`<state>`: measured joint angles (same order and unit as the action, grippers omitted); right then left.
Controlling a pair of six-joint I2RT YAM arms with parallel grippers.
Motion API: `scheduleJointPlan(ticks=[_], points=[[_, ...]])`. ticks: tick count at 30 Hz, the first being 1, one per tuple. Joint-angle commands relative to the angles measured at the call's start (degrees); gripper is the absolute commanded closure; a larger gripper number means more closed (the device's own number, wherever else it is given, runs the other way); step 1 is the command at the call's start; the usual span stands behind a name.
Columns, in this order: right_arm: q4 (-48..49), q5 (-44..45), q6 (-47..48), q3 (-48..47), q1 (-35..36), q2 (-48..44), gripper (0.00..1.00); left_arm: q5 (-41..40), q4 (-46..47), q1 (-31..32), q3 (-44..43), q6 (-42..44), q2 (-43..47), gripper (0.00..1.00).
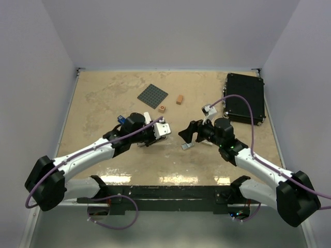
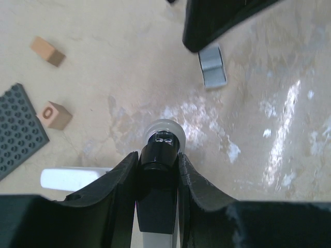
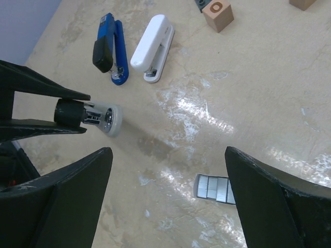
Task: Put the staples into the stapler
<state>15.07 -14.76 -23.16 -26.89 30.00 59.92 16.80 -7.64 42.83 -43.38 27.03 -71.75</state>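
My left gripper (image 2: 159,157) is shut on a black stapler (image 2: 161,147) with a pale base, held clear of the table with its nose pointing right, toward my right gripper. The right wrist view shows that stapler (image 3: 85,114) from its metal front end, clamped between the left fingers. The staples (image 3: 213,188), a small grey segmented tray piece, lie flat on the table just to the right of it. My right gripper (image 3: 168,152) hangs open above the table, and its right finger overlaps the end of the staples (image 2: 212,67). In the top view the two grippers face each other at mid-table, with the staples (image 1: 186,146) under the right gripper (image 1: 189,135).
A blue stapler (image 3: 111,49) and a white stapler (image 3: 153,47) lie side by side behind the left gripper. Two orange blocks (image 1: 179,99) (image 1: 162,108) and a grey studded plate (image 1: 153,96) sit further back. A black case (image 1: 245,98) stands at the back right.
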Motion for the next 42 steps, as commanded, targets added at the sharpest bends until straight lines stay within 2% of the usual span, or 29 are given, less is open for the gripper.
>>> scheduleJointPlan(ticks=[1,6,15,22,32,39,42], points=[[4.8,-1.1,-6.1,-3.2,1.7,1.8,0.07,0.1,19.0,-0.4,4.2,-11.1,7.2,1.0],[6.5,-0.9,-6.2,-7.2,6.6,6.6,0.12,-4.5,32.7,-0.6,10.7,-23.0,12.4,1.0],[10.4,0.3,-7.2,-8.6,9.6,11.5,0.3,-9.7,46.1,-0.6,17.5,-34.5,14.9,1.0],[13.1,-0.4,-8.0,-8.5,9.7,13.8,0.51,-7.6,52.2,-0.6,20.3,-37.1,14.9,1.0],[14.4,-1.5,-8.9,-9.3,10.3,15.3,0.55,-3.7,55.0,-0.5,19.6,-36.1,13.1,1.0],[17.5,-0.7,-10.2,-9.9,10.2,17.2,0.65,1.7,54.9,-0.5,18.7,-34.9,13.3,1.0],[20.1,-1.7,-11.9,-10.5,10.3,18.7,0.66,3.9,53.9,-0.6,18.0,-34.4,13.1,1.0]])
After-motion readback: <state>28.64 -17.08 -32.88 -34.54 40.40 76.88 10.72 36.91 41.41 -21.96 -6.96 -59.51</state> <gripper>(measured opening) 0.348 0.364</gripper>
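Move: The left hand already holds the black-and-silver stapler. Its pale rounded end, the right hand's goal, sticks out about 3 cm to the right of the left hand point, 1 cm ahead and 2 cm lower. From the open right hand that end lies some 11 cm left, 2 cm back and 5 cm below. The silver strip lies about 6 cm back, 3 cm right and 12 cm below the right hand; the white stapler is roughly 9 cm ahead and 6 cm left of the left hand, 8 cm lower. The right fingertips come up to the stapler's pale rounded end and seem to touch it: that hand goes about 9 cm left, quickest early on, while its fingers close from wide open to about a third. The left hand keeps its pinch on the stapler, lifts it some 7 cm and rolls about 40 degrees, so its fingers swing from pointing down to the right to nearly level. ##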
